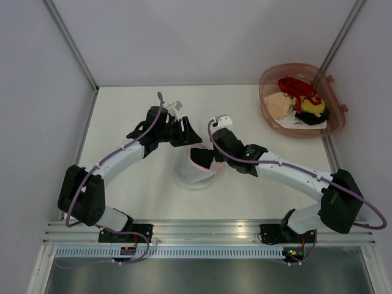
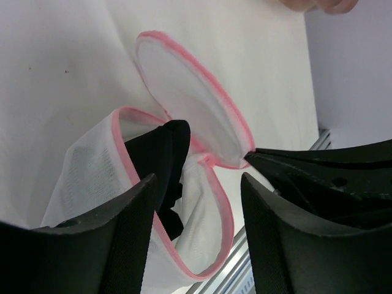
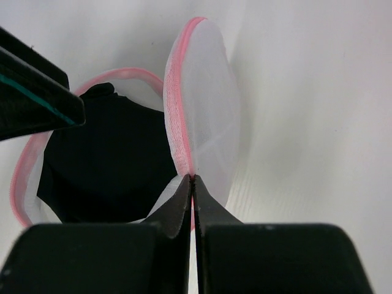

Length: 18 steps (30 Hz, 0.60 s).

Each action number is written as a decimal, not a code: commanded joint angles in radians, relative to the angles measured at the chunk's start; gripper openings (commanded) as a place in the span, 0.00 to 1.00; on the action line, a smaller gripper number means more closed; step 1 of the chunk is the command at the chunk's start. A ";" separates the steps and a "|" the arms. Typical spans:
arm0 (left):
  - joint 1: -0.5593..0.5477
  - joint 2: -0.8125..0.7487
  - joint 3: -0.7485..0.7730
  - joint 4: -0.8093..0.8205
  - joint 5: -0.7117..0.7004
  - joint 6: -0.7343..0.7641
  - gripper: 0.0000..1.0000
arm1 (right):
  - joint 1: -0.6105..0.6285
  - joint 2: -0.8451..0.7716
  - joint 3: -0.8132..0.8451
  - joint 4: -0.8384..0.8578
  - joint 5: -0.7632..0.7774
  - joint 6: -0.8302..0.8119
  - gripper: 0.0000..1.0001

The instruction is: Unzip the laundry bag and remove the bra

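The laundry bag point(image 1: 195, 173), white mesh with a pink zipper rim, stands unzipped in the middle of the table. Its round lid flap point(image 2: 184, 92) is lifted, and my right gripper point(image 3: 192, 179) is shut on the flap's pink edge point(image 3: 177, 116). A black bra point(image 3: 104, 159) fills the open mouth and pokes over the rim point(image 2: 162, 156). My left gripper point(image 2: 199, 184) hovers open just over the mouth. The bag's near rim and the bra's edge lie between its fingers, with no grip on either. From above, the left gripper point(image 1: 185, 132) sits behind the bag and the right gripper point(image 1: 204, 157) is at its top.
A large pinkish-brown plastic basket point(image 1: 268, 79) with red, yellow, beige and black garments stands at the back right corner. Grey walls close off the back and both sides. An aluminium rail point(image 1: 208, 229) runs along the near edge by the arm bases.
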 commanded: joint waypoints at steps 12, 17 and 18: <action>-0.059 -0.018 0.097 -0.322 -0.273 0.258 0.65 | -0.001 -0.080 -0.020 0.021 0.091 0.083 0.00; -0.085 0.045 0.115 -0.325 -0.242 0.268 0.10 | -0.001 -0.097 -0.030 0.008 0.121 0.121 0.00; -0.085 0.045 0.114 -0.325 -0.248 0.265 0.02 | 0.001 -0.105 -0.033 -0.005 0.143 0.144 0.00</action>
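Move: The left edge of the laundry bag's pink rim, which the left hand goes for, lies about 2 cm back, 2 cm left and 5 cm below its fingers. The black bra in the open mouth is roughly 3 cm back, 3 cm right and 9 cm below them; the flap edge pinched by the right hand is 3 cm back, 8 cm right, 2 cm lower. From the right hand, that left rim is some 10 cm left, 1 cm ahead and 3 cm lower. Down about 5 cm, with some leftward and backward travel, the left hand sinks to the left rim of the bag mouth, rolling about 20 degrees so its fingers point more steeply down. Its fingers stay open on the way, then close at the end, pinching the pink edge. The right hand keeps its pinch on the flap and draws it a little up and right. ##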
